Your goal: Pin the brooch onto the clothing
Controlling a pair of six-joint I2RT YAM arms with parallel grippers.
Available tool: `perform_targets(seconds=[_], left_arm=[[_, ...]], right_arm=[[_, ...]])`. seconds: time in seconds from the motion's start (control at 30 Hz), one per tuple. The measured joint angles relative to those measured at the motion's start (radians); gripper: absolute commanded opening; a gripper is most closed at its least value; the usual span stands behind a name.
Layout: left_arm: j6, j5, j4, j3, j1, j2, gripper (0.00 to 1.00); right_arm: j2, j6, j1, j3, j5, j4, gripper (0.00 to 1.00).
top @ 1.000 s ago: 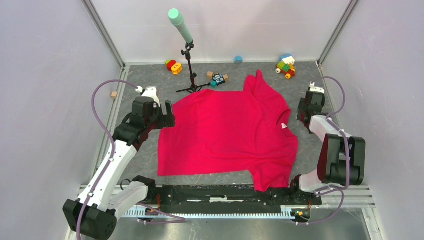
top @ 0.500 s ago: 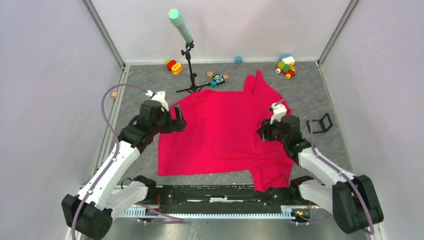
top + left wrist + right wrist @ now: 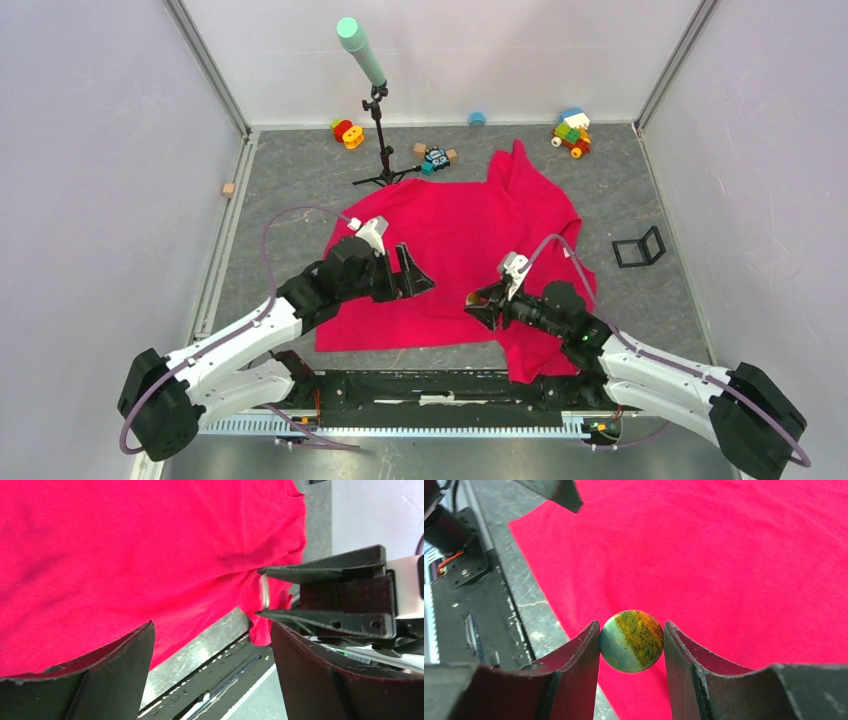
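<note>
The red-pink T-shirt (image 3: 455,245) lies flat on the grey table, collar to the right. My right gripper (image 3: 481,303) hovers over the shirt's front part and is shut on the brooch (image 3: 631,641), a round green and yellow disc held by its edges between both fingers. In the left wrist view the brooch (image 3: 264,591) shows edge-on in the right gripper (image 3: 260,591). My left gripper (image 3: 416,275) is open and empty, just left of the right gripper, its jaws facing it over the shirt (image 3: 125,555). The shirt (image 3: 734,550) fills most of the right wrist view.
A tripod stand with a green tip (image 3: 377,110) stands at the back by the shirt's far edge. Toy blocks (image 3: 347,132), (image 3: 435,157), (image 3: 572,132) lie along the back. A small black frame (image 3: 638,248) sits right of the shirt. The black rail (image 3: 450,388) runs along the front.
Both arms have swung in from the sides over the shirt's front part. The right gripper has come from the far right, and the two grippers now face each other closely.
</note>
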Motion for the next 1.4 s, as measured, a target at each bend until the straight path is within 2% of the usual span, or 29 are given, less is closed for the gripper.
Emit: perform_targets(seconds=[0.07, 0.3, 0.47, 0.57, 0.7, 0.83, 1.23, 1.4], left_arm=[[-0.049, 0.0, 0.047, -0.027, -0.021, -0.004, 0.82], [-0.13, 0.002, 0.148, -0.054, -0.074, 0.004, 0.77], [-0.148, 0.002, 0.188, -0.054, -0.111, 0.057, 0.62], [-0.154, 0.003, 0.202, -0.058, -0.136, 0.093, 0.54], [-0.158, 0.006, 0.225, -0.06, -0.165, 0.126, 0.51], [-0.165, 0.011, 0.25, -0.064, -0.185, 0.135, 0.43], [-0.18, 0.021, 0.279, -0.088, -0.202, 0.154, 0.28], [-0.205, 0.038, 0.32, -0.092, -0.203, 0.179, 0.11]], right_arm=[[0.002, -0.005, 0.053, 0.0, 0.016, 0.015, 0.41], [0.055, -0.035, 0.21, 0.038, 0.102, 0.023, 0.4], [0.094, -0.051, 0.269, 0.075, 0.153, 0.035, 0.4], [0.106, -0.057, 0.285, 0.086, 0.169, 0.043, 0.39], [0.122, -0.06, 0.299, 0.095, 0.181, 0.045, 0.39], [0.137, -0.061, 0.305, 0.096, 0.188, 0.045, 0.39], [0.144, -0.068, 0.312, 0.096, 0.2, 0.044, 0.38], [0.144, -0.069, 0.312, 0.096, 0.207, 0.039, 0.39]])
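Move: The brooch, held edge-on in the right fingers, lies about 12 cm to the right of the left hand, 1 cm back and 4 cm below it. For the right hand, the left gripper it goes to is some 12 cm left, 1 cm ahead and 4 cm higher. Of the brooch, the clothing's middle lies about 7 cm ahead, 6 cm left and 11 cm below; its near-right flap about 13 cm right, 10 cm back and 10 cm below. The left fingertips close from nearly wide open around the two faces of the brooch, as that hand comes some 6 cm right, 4 cm back and a little down towards it. The right hand, still pinching the rim, brings the brooch about 5 cm left and 3 to 4 cm back towards the left hand, turning slightly counter-clockwise, then holds it still while the left finishes its approach. ##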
